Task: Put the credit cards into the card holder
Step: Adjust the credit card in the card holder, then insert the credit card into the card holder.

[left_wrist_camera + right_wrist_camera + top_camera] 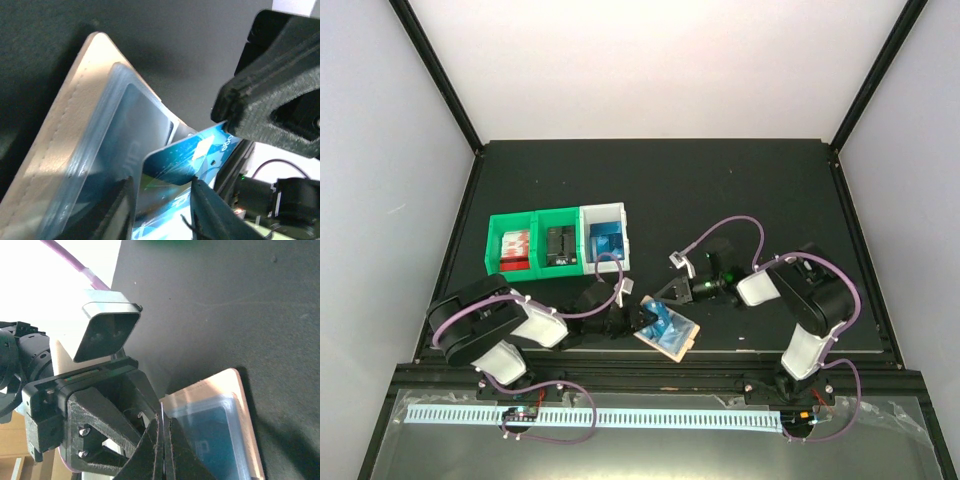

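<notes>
The tan card holder [672,345] lies open at the table's near edge, between the two arms. A blue credit card [132,125] sits inside its clear sleeve [215,440]. A second credit card [192,155] hangs tilted just above the holder. My right gripper [225,127] is shut on its far corner, and the card's thin edge [162,415] shows between my right gripper's [162,450] fingers. My left gripper [162,200] has its fingers apart, with that card's lower edge between their tips; I cannot tell whether they touch it. Seen from above, the left gripper [645,318] and right gripper [665,298] meet over the holder.
Two green bins [535,242] and a white bin [604,238] stand in a row behind the left arm. The white bin holds more blue cards and the leftmost green bin holds something red. The table's front edge [650,352] runs just below the holder.
</notes>
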Robot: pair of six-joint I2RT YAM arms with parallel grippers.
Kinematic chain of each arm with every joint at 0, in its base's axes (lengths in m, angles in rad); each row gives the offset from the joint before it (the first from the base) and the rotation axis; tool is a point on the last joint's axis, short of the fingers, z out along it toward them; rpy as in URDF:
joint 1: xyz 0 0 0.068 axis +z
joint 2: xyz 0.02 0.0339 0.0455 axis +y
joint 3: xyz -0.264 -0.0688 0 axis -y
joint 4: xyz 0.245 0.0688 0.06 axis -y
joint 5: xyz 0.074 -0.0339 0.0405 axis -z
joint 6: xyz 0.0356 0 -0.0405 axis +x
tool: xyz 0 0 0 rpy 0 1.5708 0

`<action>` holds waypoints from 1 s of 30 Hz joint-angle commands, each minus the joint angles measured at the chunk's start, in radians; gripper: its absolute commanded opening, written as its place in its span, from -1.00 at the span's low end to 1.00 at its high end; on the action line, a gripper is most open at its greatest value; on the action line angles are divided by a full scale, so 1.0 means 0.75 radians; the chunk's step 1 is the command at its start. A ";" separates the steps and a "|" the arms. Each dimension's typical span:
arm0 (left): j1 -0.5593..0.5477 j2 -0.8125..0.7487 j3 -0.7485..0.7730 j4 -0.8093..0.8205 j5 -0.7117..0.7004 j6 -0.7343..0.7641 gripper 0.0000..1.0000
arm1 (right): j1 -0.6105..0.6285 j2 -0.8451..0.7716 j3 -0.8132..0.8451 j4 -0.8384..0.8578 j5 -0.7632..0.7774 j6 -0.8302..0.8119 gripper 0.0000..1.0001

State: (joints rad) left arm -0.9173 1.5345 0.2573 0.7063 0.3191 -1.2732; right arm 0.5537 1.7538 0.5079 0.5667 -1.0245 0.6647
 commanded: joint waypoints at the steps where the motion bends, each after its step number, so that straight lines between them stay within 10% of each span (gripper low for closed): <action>1: 0.006 0.060 -0.044 0.065 0.016 0.033 -0.67 | -0.012 0.012 -0.015 0.048 -0.023 -0.002 -0.98; 6: 0.006 0.050 -0.051 0.029 0.003 0.063 -0.96 | -0.012 -0.021 -0.002 -0.092 0.065 -0.066 -0.87; 15: 0.006 -0.027 0.013 -0.189 0.010 0.140 -0.97 | -0.009 -0.359 0.013 -0.610 0.522 -0.206 0.03; 22: 0.006 -0.117 0.091 -0.436 0.073 0.259 -0.97 | 0.049 -0.653 -0.076 -1.064 0.907 -0.172 0.07; 30: 0.005 -0.111 0.135 -0.544 0.153 0.408 -0.97 | 0.114 -0.958 -0.264 -1.154 0.839 -0.014 0.06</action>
State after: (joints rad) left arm -0.9154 1.4502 0.3367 0.4160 0.3916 -1.0649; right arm 0.6220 1.1110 0.3500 -0.2302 -0.4023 0.5858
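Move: The credit card stands on edge out of the card holder, its middle about 1 cm back, 1 cm right and 1 cm below the left hand, between its part-open fingers. The holder's middle is some 2 cm back, 2 cm right and 3 cm below; the white tray is about 16 cm ahead and 10 cm left, about 1 cm lower. From the right hand, whose shut fingers still pinch the card's far corner, the card's middle lies roughly 5 cm back, 1 cm right and 3 cm below. The left hand stays low over the card holder and shuts its fingers on the card's edge, then keeps that pinch while easing back about 1.5 cm and turning some 10 degrees clockwise. Once that grip is shut, the right hand sinks about 2 cm, opens and lets go of the card's corner, lifts back up with a short reach forward, then draws off to the right by about 10 cm, finishing back and down beside the holder with its fingers wide open, tipped some 30 degrees further down. ##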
